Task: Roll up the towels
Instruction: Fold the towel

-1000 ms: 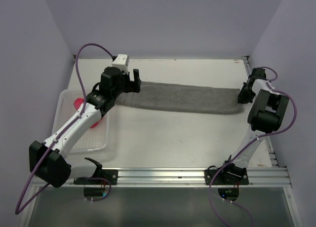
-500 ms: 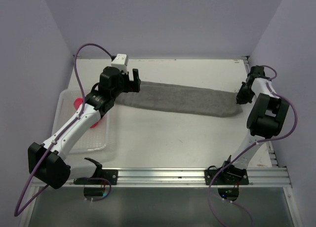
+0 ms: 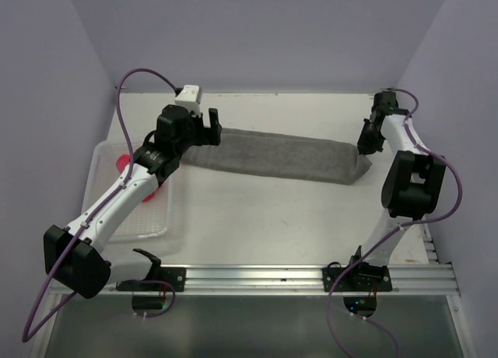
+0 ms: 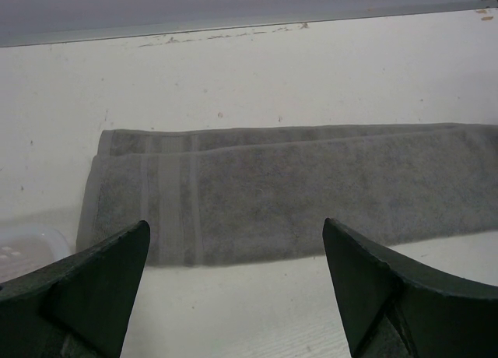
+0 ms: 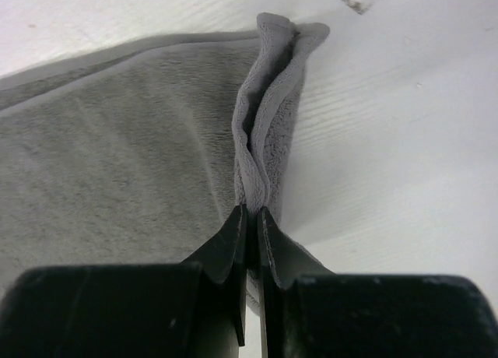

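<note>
The grey towel lies folded into a long strip across the back of the table. My left gripper hovers over the strip's left end, open, with nothing between its fingers. In the left wrist view, that end of the grey towel lies just beyond the left gripper. My right gripper is shut on the right end, which stands pinched up in a ridge. The right wrist view shows the grey towel gathered between the tips of the right gripper. The pink towel lies in the basket, mostly hidden by my left arm.
A white perforated basket sits at the left edge of the table under my left arm, and its corner shows in the left wrist view. Purple walls close in the back and both sides. A metal rail runs along the near edge.
My right gripper has moved left and toward the back wall, carrying the grey towel's right end with it and shortening the strip. The left arm has not moved.
</note>
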{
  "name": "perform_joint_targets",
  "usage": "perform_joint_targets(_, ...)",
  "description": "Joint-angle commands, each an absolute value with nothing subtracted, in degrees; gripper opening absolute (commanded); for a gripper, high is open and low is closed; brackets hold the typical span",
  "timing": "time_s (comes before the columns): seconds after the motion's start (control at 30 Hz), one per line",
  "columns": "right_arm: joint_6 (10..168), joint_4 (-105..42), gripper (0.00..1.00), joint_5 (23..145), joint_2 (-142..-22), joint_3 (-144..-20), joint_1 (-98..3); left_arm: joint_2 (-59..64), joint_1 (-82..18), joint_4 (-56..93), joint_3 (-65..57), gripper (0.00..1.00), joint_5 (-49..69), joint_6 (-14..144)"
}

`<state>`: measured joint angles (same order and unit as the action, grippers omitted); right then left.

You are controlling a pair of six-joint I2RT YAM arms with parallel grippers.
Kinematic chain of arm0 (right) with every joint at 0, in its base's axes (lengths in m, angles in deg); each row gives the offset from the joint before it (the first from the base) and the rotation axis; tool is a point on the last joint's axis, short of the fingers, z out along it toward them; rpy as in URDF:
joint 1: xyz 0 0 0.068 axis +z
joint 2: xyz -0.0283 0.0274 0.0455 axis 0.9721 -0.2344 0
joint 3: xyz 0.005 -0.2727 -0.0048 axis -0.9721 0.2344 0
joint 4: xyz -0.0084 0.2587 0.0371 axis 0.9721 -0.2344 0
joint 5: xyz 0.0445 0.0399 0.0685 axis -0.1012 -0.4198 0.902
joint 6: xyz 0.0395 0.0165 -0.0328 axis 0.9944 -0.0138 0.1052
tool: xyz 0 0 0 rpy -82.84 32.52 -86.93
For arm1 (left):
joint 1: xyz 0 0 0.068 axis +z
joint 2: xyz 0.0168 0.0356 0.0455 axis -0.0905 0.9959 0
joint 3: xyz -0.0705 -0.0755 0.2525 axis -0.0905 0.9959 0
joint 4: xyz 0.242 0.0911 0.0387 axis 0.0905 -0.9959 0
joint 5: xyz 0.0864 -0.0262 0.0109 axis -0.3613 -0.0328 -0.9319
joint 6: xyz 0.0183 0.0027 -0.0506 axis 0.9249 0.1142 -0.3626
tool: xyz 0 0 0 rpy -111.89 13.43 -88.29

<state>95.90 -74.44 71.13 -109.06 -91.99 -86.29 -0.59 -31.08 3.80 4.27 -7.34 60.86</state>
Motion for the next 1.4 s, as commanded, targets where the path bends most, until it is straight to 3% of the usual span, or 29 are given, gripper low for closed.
perform_joint_targets(0.0, 97.47, -77.03, 0.0, 69.84, -105.53, -96.43, -82.52, -2.11, -31.03, 4.83, 4.74, 0.96, -7.24, 61.83)
perform_joint_targets(0.33, 101.16, -83.44, 0.0, 67.21, -109.57, -109.95, -69.69, -2.29, -31.03, 5.18, 5.18, 0.96, -7.16, 61.91)
perform_joint_targets(0.7, 99.77, -89.78, 0.0, 58.95, -105.55, -116.38, -68.88, -2.73, -31.03, 5.97, 5.7, 0.96, -6.28, 61.83)
perform_joint_targets(1.03, 98.71, -90.13, 0.0, 61.58, -93.6, -109.53, -82.41, -1.41, -31.03, 6.67, 6.23, 0.96, -5.49, 61.56)
perform_joint_targets(1.37, 96.07, -91.45, 0.0, 58.77, -89.54, -108.21, -94.45, 0.34, -31.03, 6.76, 6.32, 0.96, -5.49, 61.83)
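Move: The right hand already pinches the grey towel's right end, some 7 cm above the table. The towel's middle lies about 32 cm to its left, level with it fore and aft, and the table's right-hand rail is roughly 19 cm to its right, also level. From the idle, open left hand, the held end lies about 53 cm to the right, neither ahead nor back, and some 18 cm lower. Right hand keeps pinching the towel's end, swings left, up and forward, then sweeps right about 19 cm, back, higher. ##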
